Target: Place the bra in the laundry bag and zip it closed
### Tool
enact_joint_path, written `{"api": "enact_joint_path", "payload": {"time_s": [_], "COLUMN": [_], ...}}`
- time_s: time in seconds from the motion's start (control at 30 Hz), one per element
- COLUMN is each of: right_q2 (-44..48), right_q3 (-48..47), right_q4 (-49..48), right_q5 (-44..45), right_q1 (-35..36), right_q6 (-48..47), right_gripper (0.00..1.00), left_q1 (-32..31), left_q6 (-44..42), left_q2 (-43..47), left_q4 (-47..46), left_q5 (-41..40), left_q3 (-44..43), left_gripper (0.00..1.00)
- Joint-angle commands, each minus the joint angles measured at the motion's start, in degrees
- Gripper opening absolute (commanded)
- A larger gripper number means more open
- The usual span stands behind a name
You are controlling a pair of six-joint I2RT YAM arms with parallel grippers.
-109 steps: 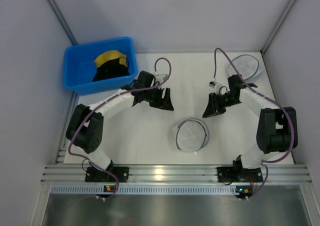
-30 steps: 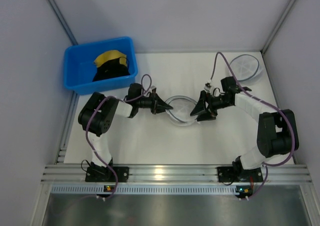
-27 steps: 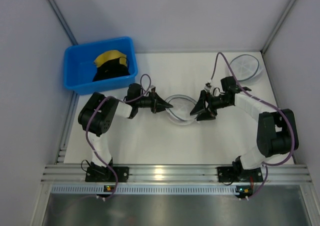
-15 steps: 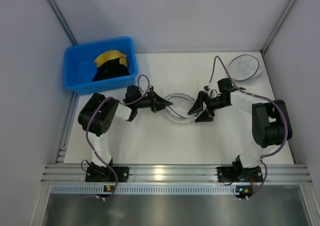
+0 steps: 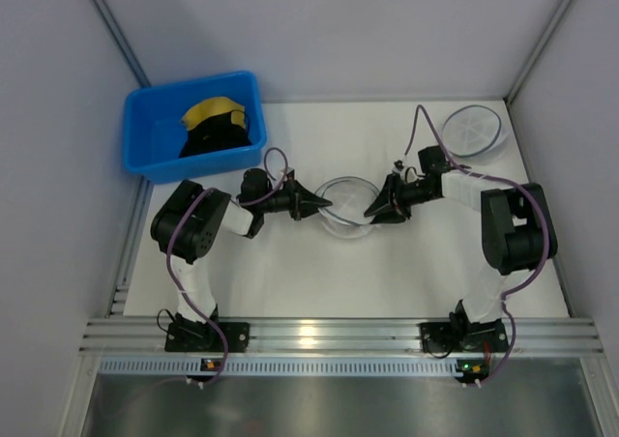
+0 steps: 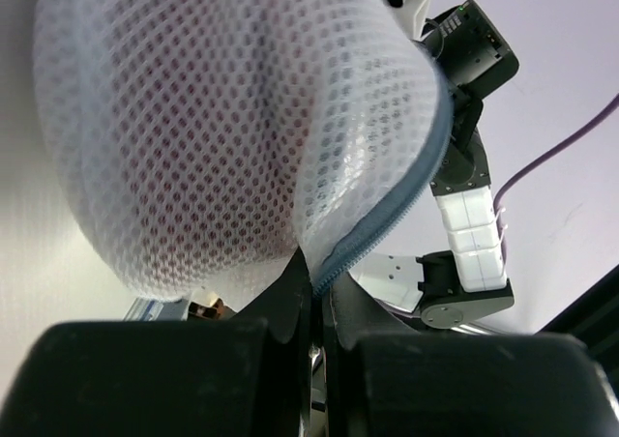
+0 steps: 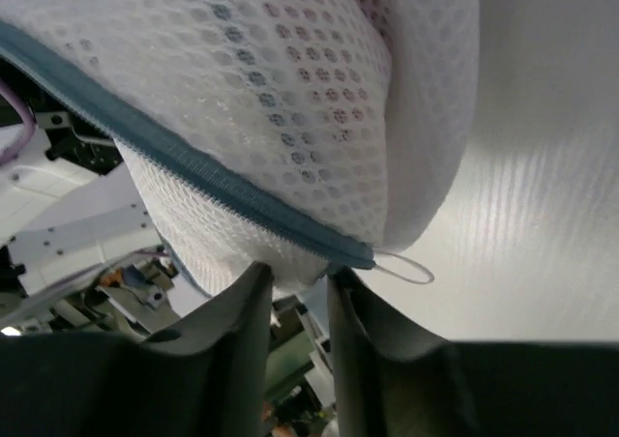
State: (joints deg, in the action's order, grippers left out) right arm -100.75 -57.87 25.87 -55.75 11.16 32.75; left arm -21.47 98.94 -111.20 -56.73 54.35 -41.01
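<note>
The laundry bag [image 5: 346, 205], a round white mesh pouch with a grey-blue zipper rim, hangs between my two grippers at the table's middle. My left gripper [image 5: 322, 203] is shut on the bag's left rim, and the zipper band [image 6: 387, 226] runs down into the closed jaws [image 6: 315, 284]. A dull red shade behind the mesh is the bra [image 6: 193, 176], inside the bag. My right gripper [image 5: 371, 212] is at the bag's right rim. Its jaws [image 7: 295, 280] stand narrow, both tips touching the mesh beside the zipper's end and a white loop [image 7: 401, 266].
A blue bin [image 5: 155, 137] at the back left holds a yellow garment [image 5: 215, 110] and a black garment [image 5: 218, 132]. A second round mesh bag [image 5: 474, 130] lies at the back right corner. Grey walls close the table's sides and back.
My right gripper has slid left onto the bag's right rim and its jaws have opened a little. The left gripper has closed on the bag and has barely shifted.
</note>
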Motion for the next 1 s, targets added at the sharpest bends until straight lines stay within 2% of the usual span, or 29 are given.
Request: {"api": "enact_joint_path", "payload": {"time_s": [0.0, 0.07, 0.1, 0.2, 0.23, 0.3, 0.33, 0.43, 0.47, 0.5, 0.57, 0.7, 0.73, 0.8, 0.83, 0.97], "right_q2": [-0.5, -0.5, -0.2, 1.2, 1.8, 3.5, 4.1, 6.6, 7.1, 8.1, 8.9, 10.7, 10.7, 10.3, 10.2, 10.8], "right_q3": [-2.7, -3.9, -4.3, -3.1, -2.2, 0.8, 2.0, 6.8, 7.9, 10.0, 11.8, 17.9, 18.8, 19.5, 19.5, 19.2], "right_q4": [-5.5, -5.3, -5.1, -6.5, -7.6, -10.0, -10.9, -15.0, -16.6, -19.9, -23.0, -33.7, -37.2, -37.4, -36.9, -36.1], "right_q5": [-1.8, -2.5, -3.5, -7.0, -7.7, -9.4, -9.6, -9.8, -10.1, -10.3, -10.3, -9.7, -9.6, -9.2, -9.0, -7.9], "right_q1": [0.7, 0.8, 0.7, 0.7, 0.7, 0.8, 0.7, 0.7, 0.7, 0.7, 0.7, 0.7, 0.5, 0.0, -0.3, -1.1], "right_q6": [3.3, 3.2, 3.3, 5.9, 6.9, 9.4, 10.5, 15.0, 16.5, 20.1, 23.3, 36.3, 37.9, 39.0, 39.1, 40.3], "right_gripper": [0.24, 0.11, 0.00, 0.00, 0.00, 0.00, 0.00, 0.00, 0.00, 0.00, 0.00, 0.00, 0.00, 0.00, 0.00, 0.00], "left_q1": [-0.8, -0.7, -0.6, 0.5, 1.8, 3.3, 4.4, 5.2, 5.2, 5.1, 5.1, 2.7, -0.2, -4.5, -9.2, -20.3], "left_q6": [-2.8, -6.7, -8.3, -18.4, -28.3, -39.8, -51.3, -66.3, -68.8, -70.5, -75.0, -82.9, -87.3, -92.6, -93.7, -93.6], "left_q2": [0.6, 1.2, 2.4, 5.5, 6.9, 11.1, 12.3, 16.6, 19.4, 21.2, 26.3, 34.9, 36.7, 41.4, 42.5, 44.2], "left_q4": [-1.9, 0.2, 2.0, 12.3, 25.3, 37.6, 51.1, 62.8, 65.6, 66.0, 66.0, 66.3, 66.4, 66.6, 66.5, 66.9], "left_q5": [0.8, 2.2, 2.9, 3.8, 3.5, -0.7, -3.5, -13.3, -15.8, -20.9, -23.9, -29.0, -32.3, -36.0, -38.9, -45.0], "left_q3": [0.5, -0.2, -1.3, -5.4, -7.1, -13.2, -15.6, -21.6, -21.9, -21.3, -19.7, -15.8, -15.0, -12.0, -10.9, -8.1], "left_gripper": [0.00, 0.00, 0.00, 0.01, 0.12, 0.15, 0.31, 0.42, 0.45, 0.48, 0.55, 0.56, 0.56, 0.57, 0.58, 0.57]}}
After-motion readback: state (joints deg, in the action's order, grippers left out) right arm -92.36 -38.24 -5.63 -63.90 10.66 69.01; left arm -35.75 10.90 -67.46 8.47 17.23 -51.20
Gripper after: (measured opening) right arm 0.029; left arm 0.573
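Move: The left hand is already shut on the zipped rim; the laundry bag's middle, with the bra inside, lies about 5 cm to its right, 1 cm back and some 6 cm below. The right hand's half-open fingers are around the zip end, about 1 cm ahead and 1 cm to its left; the bag's middle is some 6 cm to its left, 1 cm ahead and 4 cm below. The spare bag stands roughly 25 cm right of the right hand and 21 cm ahead. Swinging up some 9 cm, the left hand opens and lets go of the rim, arcs forward and left over the bag, then sweeps back about 10 cm while it rolls nearly a quarter turn and tips a little down. The right hand first eases forward, shuts on the zip end, then, keeping its pinch, draws it back about 4 cm and up 2, twisting some 25 degrees. ##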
